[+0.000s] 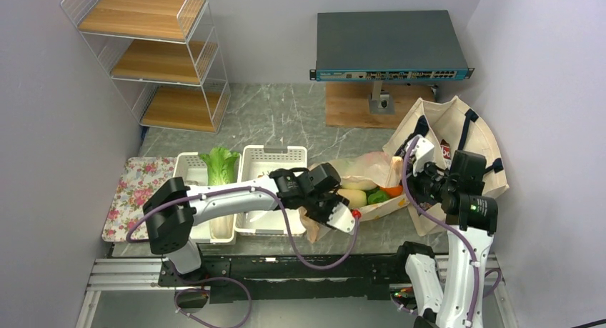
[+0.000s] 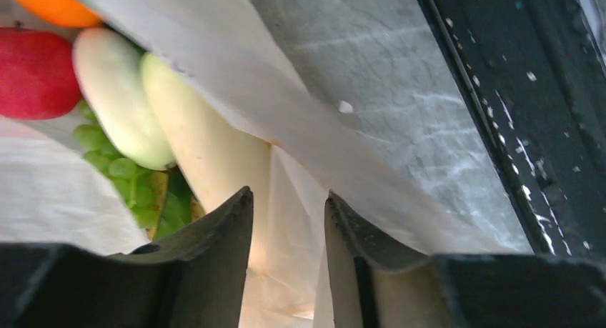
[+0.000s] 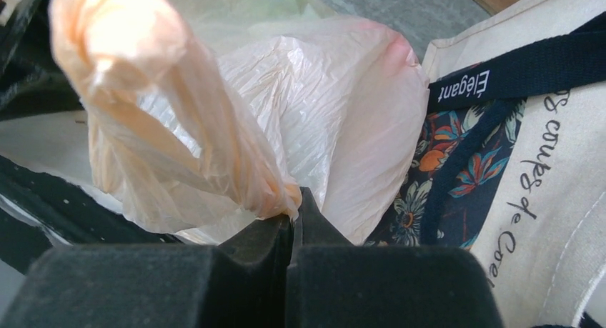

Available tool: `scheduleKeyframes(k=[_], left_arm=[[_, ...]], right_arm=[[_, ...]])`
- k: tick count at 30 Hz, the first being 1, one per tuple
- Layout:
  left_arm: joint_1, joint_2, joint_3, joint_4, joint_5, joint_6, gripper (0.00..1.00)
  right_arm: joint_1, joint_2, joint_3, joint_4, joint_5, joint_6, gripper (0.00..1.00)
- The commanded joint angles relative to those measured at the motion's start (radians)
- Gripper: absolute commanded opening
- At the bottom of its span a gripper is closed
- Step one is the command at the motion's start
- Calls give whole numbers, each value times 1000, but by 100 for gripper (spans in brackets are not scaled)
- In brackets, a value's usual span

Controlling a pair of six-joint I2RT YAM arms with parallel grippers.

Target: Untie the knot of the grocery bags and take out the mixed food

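The peach-beige plastic bag (image 1: 366,162) lies open-mouthed beside the cream floral tote (image 1: 464,138). My right gripper (image 3: 293,205) is shut on a twisted strand of the bag's top (image 3: 221,138); whether it is still the knot I cannot tell. My left gripper (image 2: 288,199) is at the bag's near edge, jaws apart, with thin bag film (image 2: 293,235) showing in the gap. Just beyond its fingertips (image 2: 243,199) lie two white radishes (image 2: 118,92), a red apple (image 2: 32,71), an orange (image 2: 53,3) and green grapes (image 2: 114,160). A leafy cabbage (image 1: 219,164) rests in a white basket (image 1: 187,167).
A second white basket (image 1: 275,156) stands next to the first, and a floral tray (image 1: 132,196) lies at the far left. A wire shelf rack (image 1: 154,53) and a network switch (image 1: 389,43) on a wooden board stand at the back. The table's dark front rail (image 2: 529,113) runs close by.
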Motion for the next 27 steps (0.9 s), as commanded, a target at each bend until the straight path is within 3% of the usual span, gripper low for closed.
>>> scheduleKeyframes(k=[1, 4, 11, 14, 20, 27], left_arm=[[58, -52, 70, 160, 93, -189, 46], [102, -70, 74, 266, 109, -270, 45], [107, 24, 85, 258, 25, -135, 39], [102, 48, 65, 245, 37, -48, 48], [86, 113, 78, 266, -15, 29, 76], [55, 214, 163, 295, 34, 128, 89]], right_arm=[[0, -35, 8, -56, -21, -141, 0], [0, -46, -4, -65, -18, -175, 0], [0, -31, -11, -26, -20, -128, 0], [2, -12, -8, 11, -28, -74, 0], [1, 49, -1, 42, -38, -11, 0], [2, 88, -5, 54, -82, 3, 0]])
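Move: Below the half-open left fingers hangs the grocery bag's near side; the long pale gourd inside it has its middle about 5 cm ahead, 7 cm right and 6 cm below. The white eggplant is about 10 ahead and 9 right, the red apple 14 ahead and 12 right, the orange 8 ahead and 16 right, all slightly lower than the hand. From the right hand, the gourd lies some 15 cm left, about level forward, and 16 below. Rising about 7 cm off the bag's near side, the left hand arcs forward some 6 cm and about 5 cm to the right over the mouth, then sinks back to its starting height above the long pale gourd, spreading its fingers nearly fully astride it. The right hand keeps its shut grip on the twisted bag handle, easing back 1 cm, then forward 2 cm and slightly down. ##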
